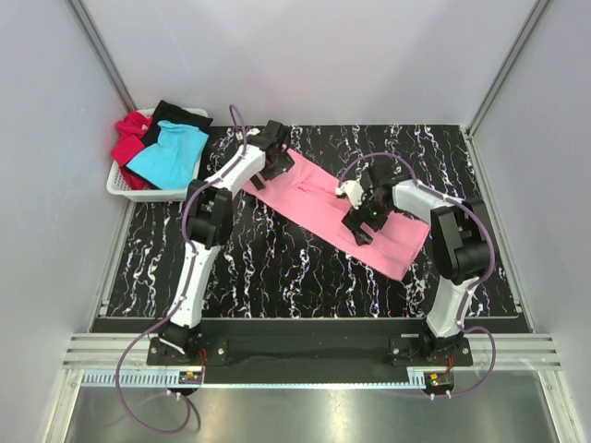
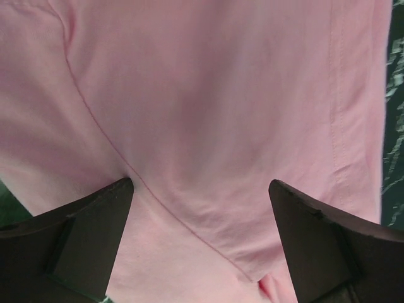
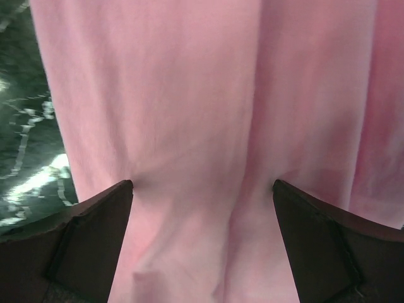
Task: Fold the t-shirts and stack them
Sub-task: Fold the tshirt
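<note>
A pink t-shirt (image 1: 323, 205) lies on the black marbled table (image 1: 268, 268) as a long strip running from upper left to lower right. My left gripper (image 1: 274, 166) is open and pressed down on the strip's upper-left end; its two dark fingers (image 2: 82, 233) straddle a seam of the pink t-shirt (image 2: 208, 113). My right gripper (image 1: 362, 226) is open too, low over the lower-right half, fingertips (image 3: 322, 233) touching the pink t-shirt (image 3: 202, 126). Turquoise (image 1: 169, 152), red (image 1: 131, 138) and black (image 1: 175, 115) t-shirts sit heaped in the basket.
The white plastic basket (image 1: 118, 185) stands at the table's far left corner, against the left wall. Grey walls close in the table on the left, back and right. Marbled tabletop shows at the left edge of the right wrist view (image 3: 25, 145).
</note>
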Available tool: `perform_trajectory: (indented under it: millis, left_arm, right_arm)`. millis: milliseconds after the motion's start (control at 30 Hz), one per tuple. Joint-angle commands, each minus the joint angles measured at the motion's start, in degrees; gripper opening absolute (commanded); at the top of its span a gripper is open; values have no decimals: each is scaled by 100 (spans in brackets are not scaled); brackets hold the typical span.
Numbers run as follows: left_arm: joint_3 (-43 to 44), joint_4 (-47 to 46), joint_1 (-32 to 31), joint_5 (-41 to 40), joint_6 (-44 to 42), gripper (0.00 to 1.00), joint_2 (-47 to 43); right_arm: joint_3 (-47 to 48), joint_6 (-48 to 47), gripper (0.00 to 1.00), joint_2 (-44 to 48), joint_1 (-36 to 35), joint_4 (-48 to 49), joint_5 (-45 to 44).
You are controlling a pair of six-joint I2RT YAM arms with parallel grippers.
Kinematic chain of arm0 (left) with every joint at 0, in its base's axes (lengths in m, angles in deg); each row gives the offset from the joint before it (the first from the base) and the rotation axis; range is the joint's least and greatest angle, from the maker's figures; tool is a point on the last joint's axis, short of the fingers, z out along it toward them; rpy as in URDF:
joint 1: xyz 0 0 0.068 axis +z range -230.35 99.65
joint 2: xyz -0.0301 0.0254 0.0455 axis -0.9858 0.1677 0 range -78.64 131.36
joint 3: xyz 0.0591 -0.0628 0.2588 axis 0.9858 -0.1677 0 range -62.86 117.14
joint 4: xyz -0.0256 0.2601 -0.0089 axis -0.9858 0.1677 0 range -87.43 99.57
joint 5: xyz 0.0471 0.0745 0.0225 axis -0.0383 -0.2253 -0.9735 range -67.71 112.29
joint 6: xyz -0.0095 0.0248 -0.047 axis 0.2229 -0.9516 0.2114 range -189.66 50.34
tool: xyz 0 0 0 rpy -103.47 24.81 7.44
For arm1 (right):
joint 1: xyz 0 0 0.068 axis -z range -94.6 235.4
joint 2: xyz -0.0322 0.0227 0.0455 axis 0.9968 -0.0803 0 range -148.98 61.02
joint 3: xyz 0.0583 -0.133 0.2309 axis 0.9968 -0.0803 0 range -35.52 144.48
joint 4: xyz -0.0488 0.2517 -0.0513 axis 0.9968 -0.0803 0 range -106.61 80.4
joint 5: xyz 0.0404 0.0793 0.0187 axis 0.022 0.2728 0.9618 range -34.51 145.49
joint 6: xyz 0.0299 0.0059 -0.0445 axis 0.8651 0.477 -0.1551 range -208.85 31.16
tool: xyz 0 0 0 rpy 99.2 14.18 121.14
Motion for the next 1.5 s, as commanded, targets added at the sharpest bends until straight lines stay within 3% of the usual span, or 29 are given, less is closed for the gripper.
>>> perform_trajectory:
  millis: [0,167,367,533,733,1333,1467]
  left_arm:
    - [586,-270,46,644,-799,99,718]
    - [1316,-727,3,1312,-1344,98,1158]
    - [1405,-1052,-155,1585,-1494,99,1229]
    - [1571,-1404,-305,2218,-1538,99,1431]
    - [1554,-1659,-376,2456,-1820,99,1484]
    - [1633,-1852,-129,2464,-2119,99,1493]
    - [1642,-2124,-103,2840,-2066,99,1493]
  right_arm:
    - [-293,1261,100,-3,-340,-1124,193]
    - [-381,2799,100,93,-929,-1187,289]
    - [-118,4609,100,-29,-1422,-835,351]
    - [-398,5375,100,-258,-1940,-625,176]
    - [-803,6729,100,93,-2257,351,202]
    - [-390,6713,100,-65,-2336,62,-501]
    - [-223,6739,100,58,-2336,-79,-484]
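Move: Both open grippers are already down on the folded pink t-shirt, which lies slantwise. Its middle is about 22 cm right and 13 cm back of the left hand, and some 10 cm left and 5 cm ahead of the right hand. The hem end lies roughly 15 cm right and 9 cm back of the right hand; the collar end is right under the left hand. The laundry basket stands about 37 cm left and 7 cm ahead of the left hand. Open fingertips of both hands keep pressing on the t-shirt and swivel it clockwise. The right hand drags its hem half back about 12 cm and left 15 cm, while the left slides the collar end forward, then mostly right some 12 cm. Both wrists turn clockwise, 30 to 40 degrees, fingers staying wide open, and the hands nearly stop for the last half second. ##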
